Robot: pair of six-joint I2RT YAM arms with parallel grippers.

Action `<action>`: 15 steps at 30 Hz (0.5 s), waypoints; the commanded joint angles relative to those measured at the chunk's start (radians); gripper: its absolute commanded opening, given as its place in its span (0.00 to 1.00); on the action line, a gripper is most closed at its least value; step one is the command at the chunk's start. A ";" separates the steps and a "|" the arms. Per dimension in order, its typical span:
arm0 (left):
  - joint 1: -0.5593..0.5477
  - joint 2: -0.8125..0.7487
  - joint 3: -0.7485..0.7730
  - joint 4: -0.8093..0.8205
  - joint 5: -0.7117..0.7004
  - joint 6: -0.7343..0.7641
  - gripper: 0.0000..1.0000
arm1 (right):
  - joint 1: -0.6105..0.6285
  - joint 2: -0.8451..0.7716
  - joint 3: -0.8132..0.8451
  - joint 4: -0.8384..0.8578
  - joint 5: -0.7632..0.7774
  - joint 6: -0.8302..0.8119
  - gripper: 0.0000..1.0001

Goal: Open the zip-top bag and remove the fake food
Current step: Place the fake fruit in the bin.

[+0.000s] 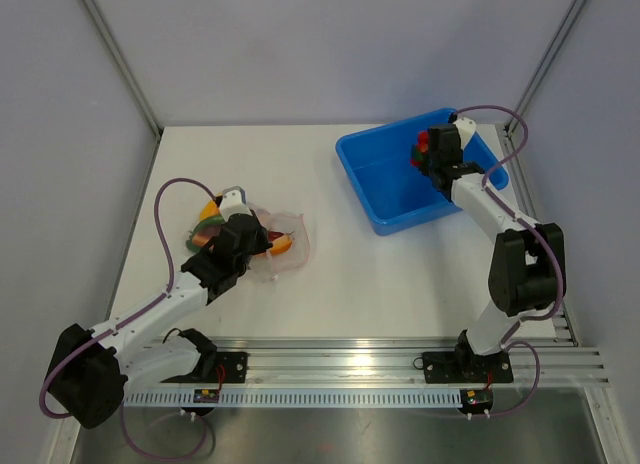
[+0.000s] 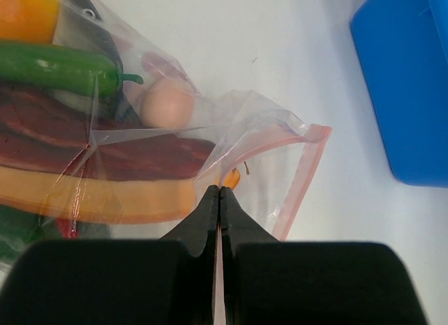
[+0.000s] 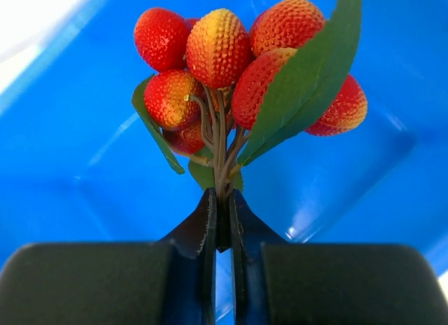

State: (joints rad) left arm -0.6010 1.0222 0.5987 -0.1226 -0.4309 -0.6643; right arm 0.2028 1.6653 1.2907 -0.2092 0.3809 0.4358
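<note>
The clear zip-top bag (image 2: 273, 129) lies on the white table at the left, its pinkish zip strip (image 2: 306, 172) toward the right. My left gripper (image 2: 220, 192) is shut on a fold of the bag's film near the mouth. Fake food shows through the plastic: a green pepper (image 2: 63, 66), a pale egg (image 2: 166, 104), dark red strips (image 2: 119, 157) and an orange wedge (image 2: 105, 199). My right gripper (image 3: 222, 195) is shut on the stem of a fake berry bunch (image 3: 217, 48), red-orange with green leaves, and holds it above the blue bin (image 3: 70, 185).
The blue bin (image 1: 385, 184) stands at the back right of the table, and my right gripper (image 1: 425, 156) hangs over its middle. The bag (image 1: 290, 242) and my left gripper (image 1: 262, 246) are at the left middle. Grey walls enclose the table.
</note>
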 commanded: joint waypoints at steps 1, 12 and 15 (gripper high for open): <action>0.006 -0.008 0.010 0.028 -0.020 -0.014 0.00 | 0.000 0.036 0.042 0.016 0.030 0.001 0.00; 0.004 -0.007 0.015 0.012 -0.040 -0.026 0.00 | -0.008 0.080 0.076 -0.029 -0.054 -0.003 0.49; 0.004 -0.007 0.015 0.011 -0.037 -0.026 0.00 | -0.008 0.034 0.061 -0.029 -0.092 0.014 0.53</action>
State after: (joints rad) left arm -0.6010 1.0222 0.5987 -0.1364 -0.4416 -0.6819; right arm 0.1997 1.7763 1.3228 -0.2604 0.3347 0.4389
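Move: The right hand already hangs over the blue bin with the fruit bunch's stems pinched in its fingertips, the berries reaching some 5 cm ahead of the fingers and about 3 cm below them. The bin's middle lies about 4 cm ahead of this hand, 2 cm to its left and some 11 cm down. From the left hand, which is still shut on the bag, the bin is about 41 cm to the right, 21 cm ahead and 7 cm lower. The right fingers let go of the stems down inside the blue bin: the hand first sinks about 5 cm nearly straight down towards the bin floor, tipping its fingertips roughly 8 degrees farther down. Only at the bottom do the fingers spread to about half open, and the hand barely lifts, by half a centimetre. ##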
